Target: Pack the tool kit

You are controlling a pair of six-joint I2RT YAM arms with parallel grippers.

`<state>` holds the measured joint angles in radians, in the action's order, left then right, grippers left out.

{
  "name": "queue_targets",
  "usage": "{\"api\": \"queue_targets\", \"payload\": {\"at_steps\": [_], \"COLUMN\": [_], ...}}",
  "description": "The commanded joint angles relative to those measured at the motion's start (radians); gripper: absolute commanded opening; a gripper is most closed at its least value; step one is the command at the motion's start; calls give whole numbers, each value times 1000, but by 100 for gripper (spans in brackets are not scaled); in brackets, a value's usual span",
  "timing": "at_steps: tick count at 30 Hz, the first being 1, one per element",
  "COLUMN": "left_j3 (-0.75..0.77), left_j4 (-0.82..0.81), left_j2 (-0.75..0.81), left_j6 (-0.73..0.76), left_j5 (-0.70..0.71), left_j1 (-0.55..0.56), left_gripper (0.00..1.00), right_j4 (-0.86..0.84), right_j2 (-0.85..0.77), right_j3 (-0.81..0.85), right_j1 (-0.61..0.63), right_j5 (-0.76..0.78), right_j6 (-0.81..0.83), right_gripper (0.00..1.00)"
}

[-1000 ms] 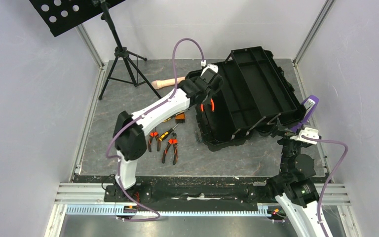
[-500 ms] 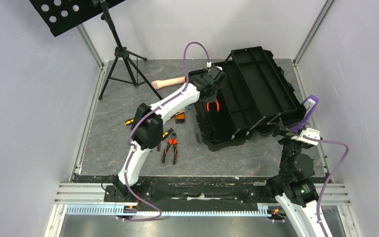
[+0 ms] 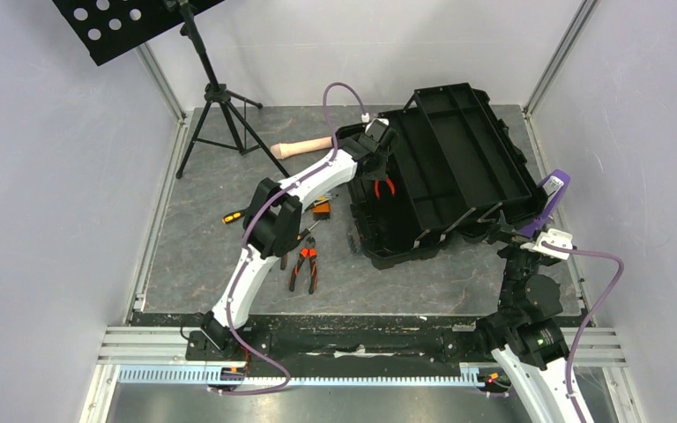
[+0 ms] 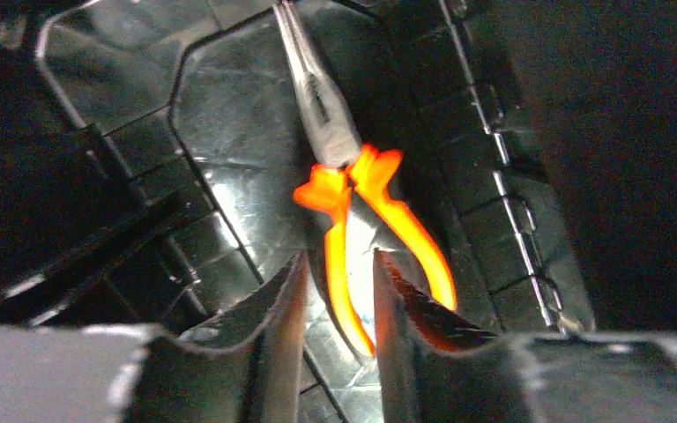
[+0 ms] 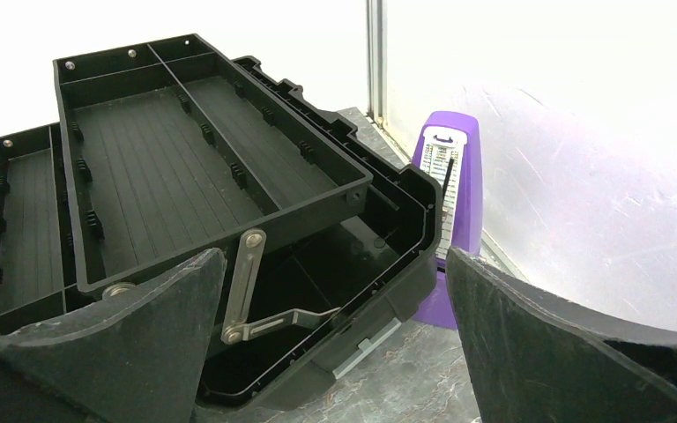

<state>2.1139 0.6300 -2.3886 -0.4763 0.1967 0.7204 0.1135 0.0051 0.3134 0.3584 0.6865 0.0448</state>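
Observation:
The black toolbox (image 3: 458,167) stands open at the back right of the table, its tray (image 5: 176,159) lifted on metal links. Orange-handled long-nose pliers (image 4: 353,176) lie on the floor of the box (image 4: 229,115); from above they (image 3: 384,186) show at the box's left end. My left gripper (image 4: 339,264) reaches into the box and is open, its fingers straddling one orange handle with a gap on the left. More pliers (image 3: 304,264) and a screwdriver (image 3: 232,216) lie on the table left of the box. My right gripper (image 5: 335,256) stands wide open and holds nothing, by the box's near right corner.
A purple metronome-like object (image 5: 445,203) stands right of the box against the wall. A beige cylindrical handle (image 3: 300,146) lies behind the left arm. A tripod stand (image 3: 220,106) occupies the back left. A small orange and black item (image 3: 321,208) lies near the loose tools.
My left arm reached deeper into the box with the orange pliers. Its jaws, shut on a handle before, have now parted, and the pliers rest on the box floor. The right arm stayed still.

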Motion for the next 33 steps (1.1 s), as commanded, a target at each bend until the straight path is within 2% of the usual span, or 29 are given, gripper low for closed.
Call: {"api": "queue_targets", "payload": {"at_steps": [1, 4, 12, 19, 22, 28, 31, 33], "left_j3": [-1, -49, -243, -521, -600, -573, -573, -559], "left_j4": [-118, -124, -123, -128, -175, -228, -244, -197], "left_j2": [42, 97, 385, 695, 725, 608, 653, 705], "left_j6": [-8, 4, 19, 49, 46, -29, -39, -24], "left_j5": [-22, -10, 3, 29, 33, -84, -75, -28], "left_j1": [12, 11, 12, 12, 11, 11, 12, 9], "left_gripper": [45, 55, 69, 75, 75, 72, 72, 72], "right_j4": [-21, -21, -21, -21, -27, -24, 15, 63], "right_j2": [-82, -79, -76, -82, -77, -61, -11, 80], "right_j3": [-1, -1, 0, 0, -1, 9, 57, 124], "right_j1": [7, 7, 7, 7, 7, 7, 7, 7], "right_j5": [14, 14, 12, -2, -11, -64, -157, -231], "right_j6": [-13, -14, -14, -14, -11, -8, -11, -11], "right_gripper": [98, 98, 98, 98, 98, 98, 98, 98]}}
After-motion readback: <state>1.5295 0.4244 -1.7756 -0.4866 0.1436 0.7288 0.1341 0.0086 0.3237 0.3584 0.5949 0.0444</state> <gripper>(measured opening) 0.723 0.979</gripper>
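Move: The left hand is down inside the open toolbox. The box's left wall lies about 7 cm to its left and 3 cm back, its rim some 5 cm higher; the orange-handled pliers lie about 4 cm ahead and 3 cm below. The fold-out trays stand roughly 18 cm to the right, 3 cm farther out and 10 cm higher. From the right hand the same wall is some 38 cm left, 15 cm ahead and 13 cm lower. Seeming to catch the toolbox's left wall, the left gripper drags the box back and to the left, its already parted fingers opening much wider near the pliers. It rises as it goes, to some 18 cm up and 8 cm back, its fingers swinging to point more forward, then reverses to sink about 6 cm, easing right over the box. The right hand only starts to drift left. ##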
